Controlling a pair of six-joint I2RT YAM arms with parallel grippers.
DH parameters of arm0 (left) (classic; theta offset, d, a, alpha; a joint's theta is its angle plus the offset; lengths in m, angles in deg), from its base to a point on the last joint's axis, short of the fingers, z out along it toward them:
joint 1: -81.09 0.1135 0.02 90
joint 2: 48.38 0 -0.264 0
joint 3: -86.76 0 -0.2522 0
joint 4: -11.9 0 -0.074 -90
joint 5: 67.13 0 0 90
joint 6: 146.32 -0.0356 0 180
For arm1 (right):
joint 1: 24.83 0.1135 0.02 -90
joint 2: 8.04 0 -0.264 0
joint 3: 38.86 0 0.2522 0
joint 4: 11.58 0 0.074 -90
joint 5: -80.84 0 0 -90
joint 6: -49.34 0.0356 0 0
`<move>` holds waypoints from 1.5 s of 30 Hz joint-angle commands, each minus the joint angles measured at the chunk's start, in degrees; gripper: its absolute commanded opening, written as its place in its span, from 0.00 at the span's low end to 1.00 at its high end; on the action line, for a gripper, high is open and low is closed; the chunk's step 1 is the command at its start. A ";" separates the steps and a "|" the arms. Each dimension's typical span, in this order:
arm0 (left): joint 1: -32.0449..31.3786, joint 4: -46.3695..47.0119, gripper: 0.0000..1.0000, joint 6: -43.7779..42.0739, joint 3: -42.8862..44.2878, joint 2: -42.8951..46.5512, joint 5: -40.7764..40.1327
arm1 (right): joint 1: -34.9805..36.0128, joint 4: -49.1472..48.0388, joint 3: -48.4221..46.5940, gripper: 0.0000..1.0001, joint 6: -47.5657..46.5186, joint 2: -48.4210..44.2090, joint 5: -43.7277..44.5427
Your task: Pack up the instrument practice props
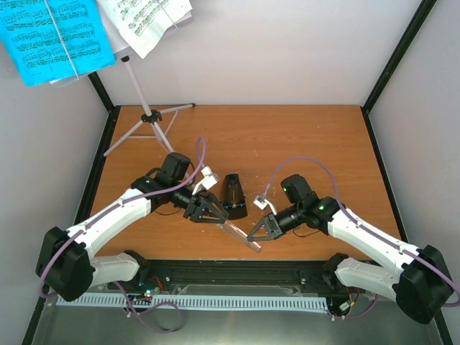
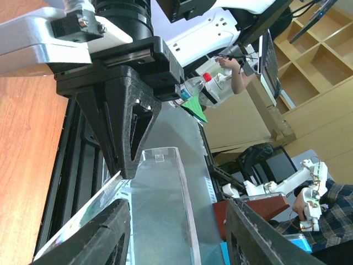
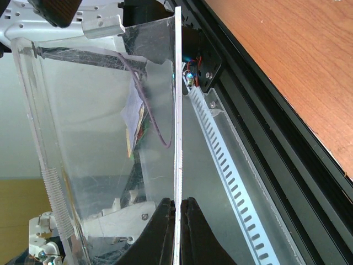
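Note:
The black pyramid metronome (image 1: 233,195) stands upright on the table between my two arms. Its clear cover (image 1: 241,236) is off it and held well above the table near the front edge. My right gripper (image 1: 255,236) is shut on one thin wall of the cover (image 3: 110,138), with the wall pinched between the fingertips of that gripper (image 3: 179,207). My left gripper (image 2: 179,237) straddles the cover (image 2: 160,204) from the other end. It is open, with a gap at its right finger (image 2: 259,232). The silver music stand (image 1: 147,115) stands at the back left, carrying blue sheets (image 1: 54,39) and white sheets (image 1: 147,21).
The black rail (image 1: 237,272) and the slotted metal strip (image 3: 237,182) run along the table's near edge, below the cover. Black frame posts (image 1: 395,57) stand at the back corners. The stand's tripod legs (image 1: 129,140) spread over the back left of the table.

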 commanded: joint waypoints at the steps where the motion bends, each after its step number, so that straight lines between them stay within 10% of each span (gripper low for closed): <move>1: -0.75 1.57 0.49 -0.23 -0.38 0.84 1.60 | -0.18 -1.72 0.87 0.03 0.56 -0.20 0.08; 45: -0.83 3.45 0.13 2.62 -3.81 4.64 -1.44 | -2.03 -1.35 -0.55 0.03 0.09 1.52 0.99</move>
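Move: The clear plastic cover, already pinched by the right hand, has its middle about 4 cm back from the left hand, 5 cm to its right and some 3 cm lower; from the right hand it is about 3 cm left and 1 cm back, near level. The black metronome lies roughly 10 cm ahead of the left hand, 3 cm right and 20 cm below. The music stand's near foot is about 14 cm ahead of the left hand, 8 cm left and 22 cm below. The clear cover's long side wall is what the left fingers close around: from half open they narrow steadily to nearly shut, one on each side of the wall, while that hand eases back and then down by only about 1 cm. The right fingers keep their pinch on the cover's edge and carry it about 1 cm forward and slightly down. Firm contact of the left pads can't be seen. ##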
